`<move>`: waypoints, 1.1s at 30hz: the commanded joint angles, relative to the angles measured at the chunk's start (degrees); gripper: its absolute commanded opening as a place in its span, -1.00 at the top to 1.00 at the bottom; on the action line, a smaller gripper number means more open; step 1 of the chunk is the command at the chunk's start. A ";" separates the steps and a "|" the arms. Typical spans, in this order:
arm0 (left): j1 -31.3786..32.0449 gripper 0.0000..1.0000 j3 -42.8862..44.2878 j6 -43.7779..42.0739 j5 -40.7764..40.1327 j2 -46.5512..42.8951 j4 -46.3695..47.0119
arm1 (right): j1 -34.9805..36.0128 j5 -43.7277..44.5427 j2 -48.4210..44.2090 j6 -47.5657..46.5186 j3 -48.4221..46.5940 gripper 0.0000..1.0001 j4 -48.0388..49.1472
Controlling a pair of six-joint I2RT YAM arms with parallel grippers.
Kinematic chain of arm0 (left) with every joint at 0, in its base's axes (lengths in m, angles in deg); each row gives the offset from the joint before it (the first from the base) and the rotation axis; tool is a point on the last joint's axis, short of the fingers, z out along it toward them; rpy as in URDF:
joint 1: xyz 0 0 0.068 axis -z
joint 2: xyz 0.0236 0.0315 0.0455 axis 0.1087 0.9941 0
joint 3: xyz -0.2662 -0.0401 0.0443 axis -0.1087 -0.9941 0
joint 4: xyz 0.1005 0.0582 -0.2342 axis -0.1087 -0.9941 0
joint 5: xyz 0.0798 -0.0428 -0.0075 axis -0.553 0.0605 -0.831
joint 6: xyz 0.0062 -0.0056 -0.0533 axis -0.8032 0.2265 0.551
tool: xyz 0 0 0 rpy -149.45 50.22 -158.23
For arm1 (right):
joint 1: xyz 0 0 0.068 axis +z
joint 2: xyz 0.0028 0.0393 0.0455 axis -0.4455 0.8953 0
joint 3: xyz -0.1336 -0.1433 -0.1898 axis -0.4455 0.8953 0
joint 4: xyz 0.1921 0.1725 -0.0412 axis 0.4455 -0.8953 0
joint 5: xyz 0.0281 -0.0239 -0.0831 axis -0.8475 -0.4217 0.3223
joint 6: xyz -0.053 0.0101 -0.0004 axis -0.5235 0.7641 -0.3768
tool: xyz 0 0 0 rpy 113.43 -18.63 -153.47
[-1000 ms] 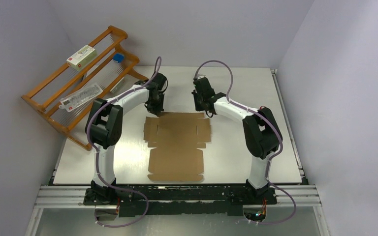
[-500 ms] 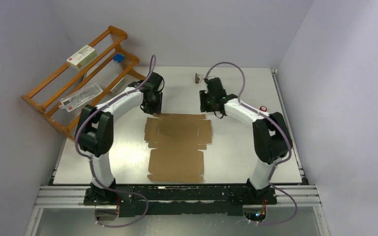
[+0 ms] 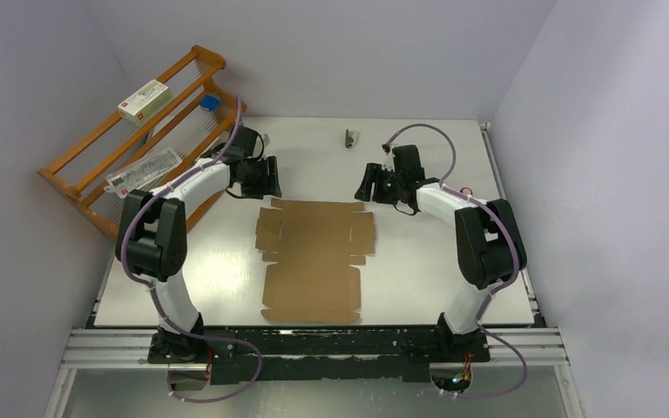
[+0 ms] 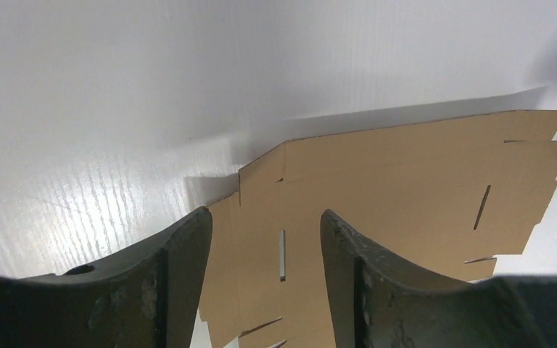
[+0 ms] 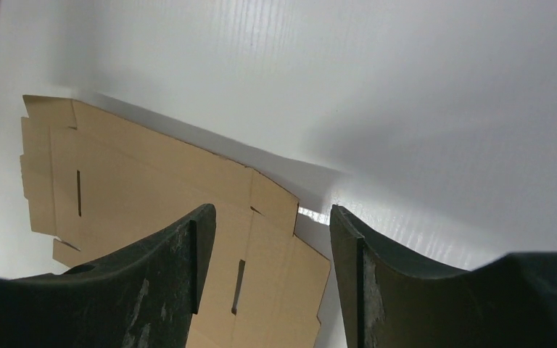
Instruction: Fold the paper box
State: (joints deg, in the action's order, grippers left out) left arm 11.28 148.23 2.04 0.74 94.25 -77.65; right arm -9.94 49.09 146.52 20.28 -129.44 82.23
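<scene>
The paper box (image 3: 314, 257) is a flat brown die-cut sheet lying unfolded in the middle of the white table. My left gripper (image 3: 272, 183) hangs open just beyond the sheet's far left corner, jaws apart with nothing between them. In the left wrist view the paper box (image 4: 406, 181) and its slits show beneath the open left gripper (image 4: 265, 217). My right gripper (image 3: 368, 185) stands open off the far right corner. The right wrist view has the paper box (image 5: 152, 181) corner under the open right gripper (image 5: 272, 212), which holds nothing.
A wooden rack (image 3: 96, 187) leans at the left, holding a white carton with red print (image 3: 145, 98), a blue item (image 3: 210, 103) and a flat packet (image 3: 144, 171). A small dark object (image 3: 349, 138) lies near the table's far edge, a small red thing (image 3: 466, 192) by the right arm.
Both arms have moved slightly outward near the sheet's far corners. Both grippers went from shut to open.
</scene>
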 commanded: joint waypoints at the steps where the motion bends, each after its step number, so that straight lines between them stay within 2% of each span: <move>1: -2.03 -0.25 -1.84 -0.83 7.60 2.49 6.32 | -0.57 -3.07 1.93 1.78 1.25 -0.26 4.67; 9: -2.05 -0.19 -1.62 -0.84 10.35 7.69 8.78 | -0.61 -5.03 5.13 2.01 1.18 -0.17 5.75; 16: -1.67 0.06 -2.79 -0.87 12.18 7.20 10.39 | -0.43 -5.81 6.32 2.03 0.95 0.04 5.93; 22: 0.38 0.34 -2.68 -1.33 9.79 6.31 9.16 | 0.54 -5.17 6.05 2.03 0.39 0.28 4.97; 27: 2.68 0.51 -2.99 -1.30 5.58 4.62 8.30 | 3.46 0.08 5.22 1.17 -1.15 0.48 1.80; 30: 4.02 0.59 -3.06 -1.44 2.51 3.70 7.48 | 5.86 6.96 4.56 0.27 -3.26 0.61 -2.42; 33: 5.38 0.66 -3.26 -0.93 -0.19 3.03 6.68 | 9.10 13.37 4.04 -1.12 -6.03 0.64 -5.74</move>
State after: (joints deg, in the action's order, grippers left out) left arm 15.06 145.65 1.19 5.24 100.11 -70.13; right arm -4.35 52.59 152.47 21.31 -131.38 81.66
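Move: The left hand hangs open almost over the small left end tab of the paper box's far flap: the tab is about 5 cm below, 2 cm to its right and 1 cm nearer. From there the left side flap lies some 6 cm nearer and 1 cm to the left. For the right hand, the right end tab is about 4 cm below, 2 cm to its left and 1 cm nearer, with the right side flap roughly 7 cm nearer than that tab and 1 cm to its right. Both grippers take the far flap's end tabs between their fingers. The left sinks about 5 cm, then slides some 3 cm right while closing most of the way, rising slightly at the end. The right comes down about 3.5 cm, then goes left, some 3 cm in all, closing as it nears the left hand and drawing back a little. ##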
